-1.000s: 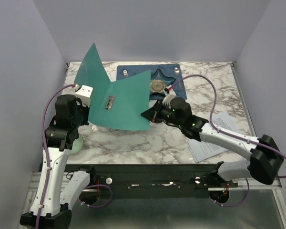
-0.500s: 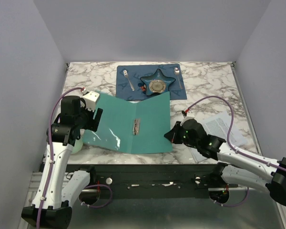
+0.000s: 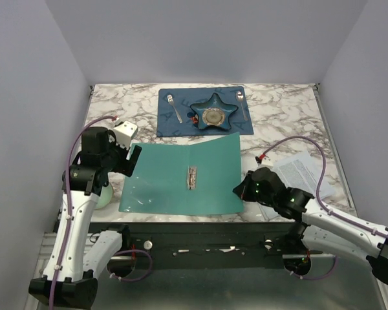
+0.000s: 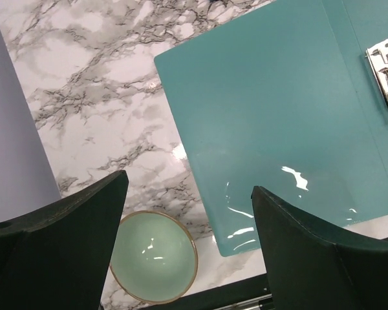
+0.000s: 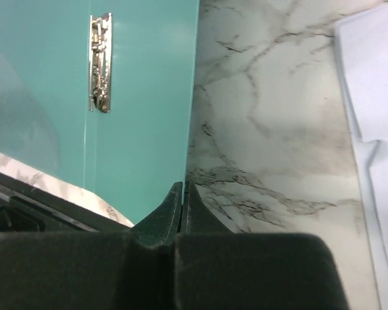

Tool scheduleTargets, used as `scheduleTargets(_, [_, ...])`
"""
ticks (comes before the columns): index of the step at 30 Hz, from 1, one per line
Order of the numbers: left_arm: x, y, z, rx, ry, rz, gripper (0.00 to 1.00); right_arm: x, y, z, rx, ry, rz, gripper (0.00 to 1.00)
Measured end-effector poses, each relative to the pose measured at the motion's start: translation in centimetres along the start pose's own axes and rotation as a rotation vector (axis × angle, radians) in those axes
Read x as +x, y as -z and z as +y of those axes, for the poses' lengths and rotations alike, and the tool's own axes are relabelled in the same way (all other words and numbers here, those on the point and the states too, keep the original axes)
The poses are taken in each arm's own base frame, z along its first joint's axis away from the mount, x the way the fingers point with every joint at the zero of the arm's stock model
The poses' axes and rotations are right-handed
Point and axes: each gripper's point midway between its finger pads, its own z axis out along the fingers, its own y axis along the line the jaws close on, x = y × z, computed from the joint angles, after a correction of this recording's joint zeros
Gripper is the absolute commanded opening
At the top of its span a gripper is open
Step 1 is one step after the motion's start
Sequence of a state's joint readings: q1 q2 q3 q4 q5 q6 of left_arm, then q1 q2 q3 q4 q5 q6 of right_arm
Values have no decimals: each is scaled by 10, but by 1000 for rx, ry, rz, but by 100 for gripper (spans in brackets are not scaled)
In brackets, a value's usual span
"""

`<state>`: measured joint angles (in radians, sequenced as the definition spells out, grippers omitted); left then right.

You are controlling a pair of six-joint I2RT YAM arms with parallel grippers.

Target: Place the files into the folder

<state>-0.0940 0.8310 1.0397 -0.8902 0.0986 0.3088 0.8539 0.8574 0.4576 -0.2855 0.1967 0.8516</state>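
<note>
The teal folder (image 3: pixel 161 181) lies open on the marble table, its right cover still held raised, its silver clip (image 3: pixel 192 177) at the spine. My left gripper (image 3: pixel 134 161) hovers open over the folder's (image 4: pixel 278 110) left edge with nothing between its fingers (image 4: pixel 189 187). My right gripper (image 3: pixel 240 189) is shut on the right edge of the folder (image 5: pixel 142 97) near its front corner (image 5: pixel 183 185). The files (image 3: pixel 304 175), white printed sheets, lie on the table to the right of the folder; the right wrist view catches their edge (image 5: pixel 375 129).
A pale green bowl (image 3: pixel 104 195) sits by the left arm at the table's near edge (image 4: pixel 152 258). At the back lies a dark blue placemat (image 3: pixel 171 126) with a star dish (image 3: pixel 212 114), a fork (image 3: pixel 174 108) and a spoon (image 3: pixel 242 102).
The folder went from half raised to lying open with its right cover still partly raised, nearer the front edge. My left gripper opened and let go of the cover. My right gripper drew back to the right with the folder's edge.
</note>
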Motion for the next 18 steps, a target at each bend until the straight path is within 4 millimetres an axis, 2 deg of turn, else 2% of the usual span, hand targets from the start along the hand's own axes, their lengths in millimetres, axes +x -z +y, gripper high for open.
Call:
scheduleTargets(5, [-1,-15,-5,44,-16,36,93,6,4,-17,52,-6,-5,1])
scheduleTargets(8, [-5,-20,-7,56,-25,34,93,7,4,-21,67,-3,-2,2])
scheduleTargets(9, [-7,-21,-8,60,-28,30,93,8,3,-22,74,1,4,7])
scheduleTargets(10, [-7,-21,-9,63,-30,28,93,10,1,-23,81,5,10,18])
scheduleTargets(11, [-8,-21,-10,65,-33,27,93,12,-1,-25,94,10,21,46])
scheduleTargets(13, [-9,-21,-11,69,-36,24,93,16,-7,-29,128,27,49,59])
scheduleTargets(14, [-9,-21,-12,70,-38,23,94,20,-10,-33,152,40,70,69])
scheduleTargets(16, [-9,-21,-12,70,-43,21,94,23,-16,-35,188,64,106,78])
scheduleTargets(17, [-10,-21,-12,70,-45,20,94,24,-17,-35,201,73,118,86])
scheduleTargets(18, [-10,-21,-11,70,-47,20,94,23,-17,-34,207,80,125,88])
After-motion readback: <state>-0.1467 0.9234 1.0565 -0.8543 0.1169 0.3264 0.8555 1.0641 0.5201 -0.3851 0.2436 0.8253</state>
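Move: The folder's right flap is still pinched at its outer edge by the right hand; the flap's middle lies about 9 cm left of this hand, 6 cm ahead and some 5 cm below. Its metal clip is around 17 cm to the left and 7 cm ahead, and the files' middle about 18 cm to the right and 4 cm ahead, both some 6 cm down. From the open, empty left hand, the flap is roughly 30 cm right, 2 cm ahead and 18 cm below. The folder's right flap is laid down by the right hand, which eases its edge about 2 cm right towards the files while starting to sink, then goes down some 3 cm more, tips its fingers about 15 degrees further downward and opens them wide, letting go of the edge. The open left hand drifts about 2.5 cm forward and right above the left flap, touching nothing. ##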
